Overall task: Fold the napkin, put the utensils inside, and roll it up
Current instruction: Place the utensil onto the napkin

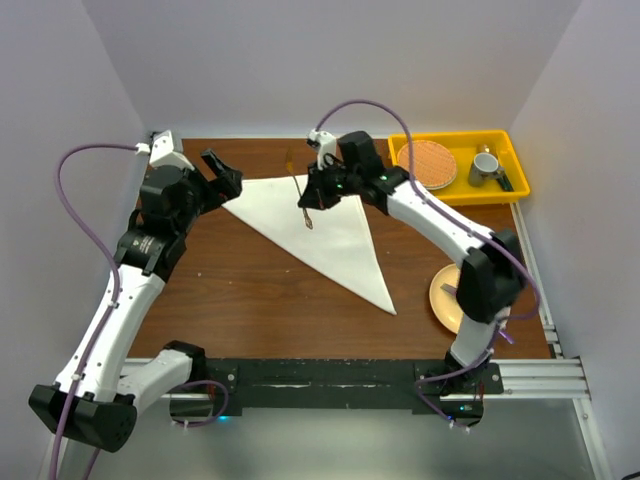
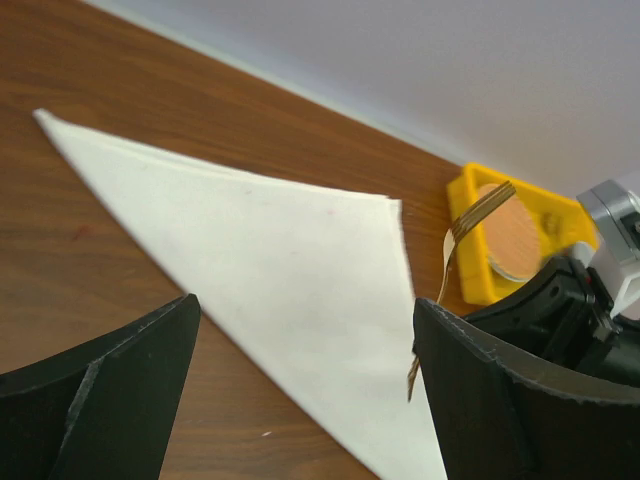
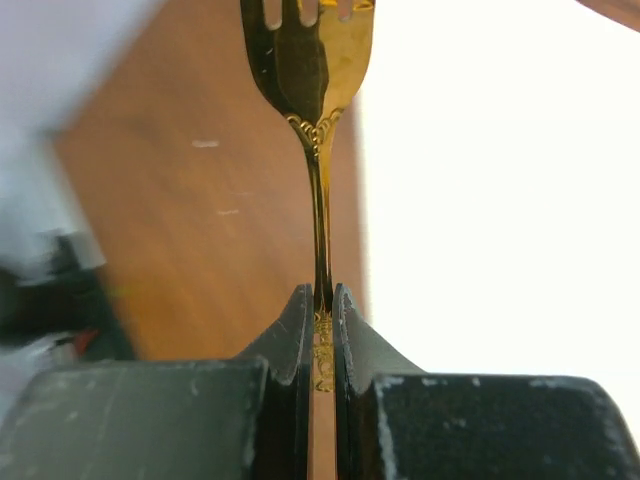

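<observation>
The napkin (image 1: 320,230) lies folded into an off-white triangle on the brown table, and it also fills the middle of the left wrist view (image 2: 280,260). My right gripper (image 1: 318,190) is shut on the handle of the gold fork (image 1: 304,210) over the napkin's far edge. The right wrist view shows the fork (image 3: 318,100) pinched between the fingers of the right gripper (image 3: 320,295), tines pointing away, with the napkin (image 3: 500,200) to its right. My left gripper (image 1: 222,180) stands open and empty by the napkin's left corner. From the left gripper (image 2: 305,310) the fork (image 2: 455,250) looks tilted.
A yellow bin (image 1: 455,138) at the back right holds a round woven mat (image 1: 430,163) and a metal cup (image 1: 487,165). A yellow plate (image 1: 445,295) lies at the right edge beside the right arm. White walls enclose the table.
</observation>
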`<state>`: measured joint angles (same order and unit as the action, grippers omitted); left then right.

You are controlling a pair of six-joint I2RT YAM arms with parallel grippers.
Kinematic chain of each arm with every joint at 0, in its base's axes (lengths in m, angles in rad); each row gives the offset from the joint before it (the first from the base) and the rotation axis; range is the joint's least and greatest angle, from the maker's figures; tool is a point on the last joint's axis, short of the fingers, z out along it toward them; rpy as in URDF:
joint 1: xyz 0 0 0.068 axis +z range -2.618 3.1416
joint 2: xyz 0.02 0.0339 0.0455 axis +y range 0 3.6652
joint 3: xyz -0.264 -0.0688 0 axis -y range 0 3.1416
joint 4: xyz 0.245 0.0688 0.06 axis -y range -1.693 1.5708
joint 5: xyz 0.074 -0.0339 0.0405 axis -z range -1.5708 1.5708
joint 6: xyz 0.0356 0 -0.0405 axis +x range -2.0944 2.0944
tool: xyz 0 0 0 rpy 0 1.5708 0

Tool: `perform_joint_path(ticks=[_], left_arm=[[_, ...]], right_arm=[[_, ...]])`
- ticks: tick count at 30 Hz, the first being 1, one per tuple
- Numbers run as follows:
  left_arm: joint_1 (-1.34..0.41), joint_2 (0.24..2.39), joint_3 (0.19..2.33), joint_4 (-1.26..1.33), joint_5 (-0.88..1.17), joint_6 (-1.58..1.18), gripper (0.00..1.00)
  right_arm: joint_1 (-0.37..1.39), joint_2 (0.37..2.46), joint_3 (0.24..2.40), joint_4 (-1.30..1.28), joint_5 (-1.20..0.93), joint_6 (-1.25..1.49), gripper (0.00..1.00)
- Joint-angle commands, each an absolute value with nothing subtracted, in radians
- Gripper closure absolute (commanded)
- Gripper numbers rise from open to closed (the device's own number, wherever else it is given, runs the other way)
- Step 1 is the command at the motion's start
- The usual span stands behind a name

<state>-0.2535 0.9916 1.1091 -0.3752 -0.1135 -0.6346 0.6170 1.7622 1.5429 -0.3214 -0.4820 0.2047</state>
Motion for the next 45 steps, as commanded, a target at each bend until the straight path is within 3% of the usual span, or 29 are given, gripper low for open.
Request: perform_joint_path(ticks=[1, 7, 19, 45], left_arm=[[-0.247, 0.994, 1.101, -0.511, -0.322, -0.581, 0.07], [-0.247, 1.015, 1.103, -0.515, -0.413, -0.522, 0.05], [-0.238, 1.043, 1.063, -0.505, -0.38, -0.517, 0.05], [-0.235, 1.042, 1.032, -0.476, -0.365, -0.509, 0.06]], right_arm=[[0.672, 1.96, 1.823, -0.736, -0.099, 0.043, 1.0], [0.755, 2.205, 2.092, -0.917, 0.072, -0.023, 1.0], [0.848, 2.457, 2.387, -1.077, 0.186, -0.063, 1.0], [0.865, 2.548, 2.438, -1.086, 0.117, -0.083, 1.0]])
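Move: The right hand, holding the gold fork by its handle, is above the napkin's near-left long edge. The napkin's middle is about 6 cm ahead, 3 cm to the right and 20 cm below. The yellow tray is some 18 cm ahead and 36 cm right of that hand, the plate about 13 cm back and 39 cm right. From the empty left hand, the napkin's middle is roughly 8 cm ahead, 21 cm right and 30 cm down. Lower the right gripper about 18 cm towards the napkin, fast at first and then easing, drifting slightly left. On the way, swing the fingers some 50 degrees from pointing left to pointing down, so the fork swings down flat along the long edge; keep the handle pinched. Take the open left gripper down and a little left, clear of the work. ##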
